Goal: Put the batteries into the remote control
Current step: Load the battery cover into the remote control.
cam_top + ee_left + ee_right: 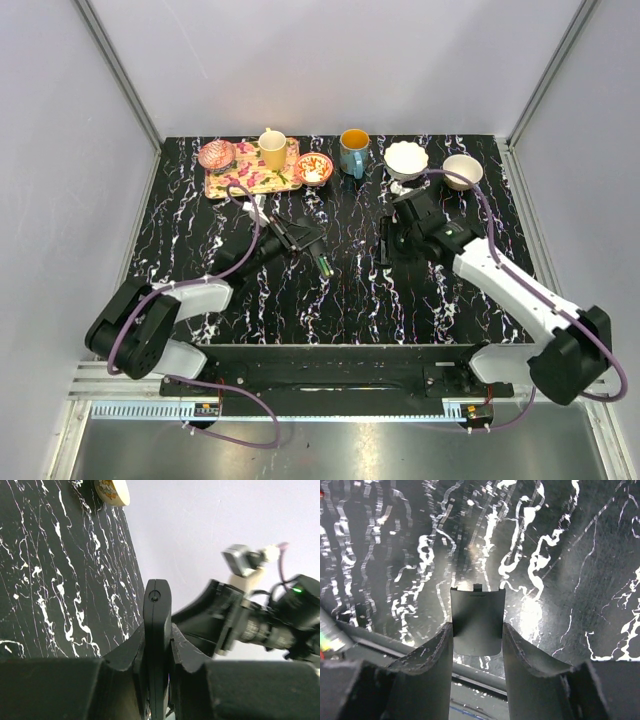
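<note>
My left gripper [303,243] is shut on the remote control [157,605], a slim black bar seen edge-on between the fingers in the left wrist view [157,632]. A green battery [322,264] shows just right of and nearer than that gripper. I cannot tell whether it sits in the remote or on the table. My right gripper [388,240] is shut on a dark grey battery cover [477,607] with small tabs on its far edge, held a little above the table between the fingers [477,626]. The two grippers face each other, a short gap apart.
Along the back edge stand a floral tray [240,180] with a pink bowl [216,154] and a yellow cup [272,148], a red-patterned bowl [313,168], a teal mug [353,150] and two white bowls [406,158] [462,170]. White walls enclose the black marbled table [330,310].
</note>
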Tool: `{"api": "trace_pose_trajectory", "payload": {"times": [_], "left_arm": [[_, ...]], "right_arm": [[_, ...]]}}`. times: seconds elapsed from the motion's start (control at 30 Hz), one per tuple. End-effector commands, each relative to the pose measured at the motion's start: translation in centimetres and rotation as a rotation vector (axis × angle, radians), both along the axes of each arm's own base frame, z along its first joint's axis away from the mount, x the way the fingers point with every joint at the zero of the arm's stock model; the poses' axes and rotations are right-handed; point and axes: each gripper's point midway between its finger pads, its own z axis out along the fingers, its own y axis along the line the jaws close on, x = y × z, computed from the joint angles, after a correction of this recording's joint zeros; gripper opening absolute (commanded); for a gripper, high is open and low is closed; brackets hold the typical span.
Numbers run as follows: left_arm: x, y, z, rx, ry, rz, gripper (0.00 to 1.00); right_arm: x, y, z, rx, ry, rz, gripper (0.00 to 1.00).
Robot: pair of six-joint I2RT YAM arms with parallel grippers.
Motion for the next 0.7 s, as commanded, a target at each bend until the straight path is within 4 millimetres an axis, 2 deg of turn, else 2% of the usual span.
{"api": "trace_pose_trajectory", "payload": {"times": [0.0, 0.07, 0.1, 0.23, 0.4, 0.67], "left_arm": [[1.7, -0.9, 3.3, -0.077, -0.096, 0.029, 0.0], [1.8, -1.5, 2.9, -0.085, -0.079, 0.021, 0.0], [1.6, -2.0, 2.8, -0.09, -0.078, 0.006, 0.0], [1.2, -3.5, 2.2, -0.122, -0.047, -0.032, 0.0], [1.0, -4.3, 2.7, -0.203, -0.037, -0.069, 0.0], [1.1, -4.9, 2.2, -0.199, -0.025, -0.087, 0.0]], "right_arm": [[-1.7, 0.7, 5.9, 0.016, -0.059, 0.094, 0.0], [-3.2, 1.1, 6.3, -0.008, -0.031, 0.151, 0.0], [-3.2, 1.4, 7.1, -0.007, -0.039, 0.165, 0.0], [-4.4, 2.3, 8.1, -0.02, -0.025, 0.218, 0.0], [-4.8, 3.6, 8.2, -0.048, 0.0, 0.268, 0.0], [-5.4, 6.4, 7.2, -0.094, 0.033, 0.347, 0.0]]}}
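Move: The right hand holds the battery cover. The open battery well of the remote, which the left hand grips, lies about 14 cm to its left, 4 cm back and 7 cm higher. The blue mug stands far off on the table, roughly 32 cm ahead and 7 cm left of the right hand. From the left hand, the cover is some 17 cm to the right, 3 cm back and 8 cm lower. The right hand keeps its pinch on the battery cover and lifts it quickly about 8 cm, then sinks a little while carrying it back and left towards the remote's open well, turning nearly 20 degrees counter-clockwise to line up with it. The left hand, still gripping the remote, brings it to meet the cover, some 4–5 cm right and a little down. ##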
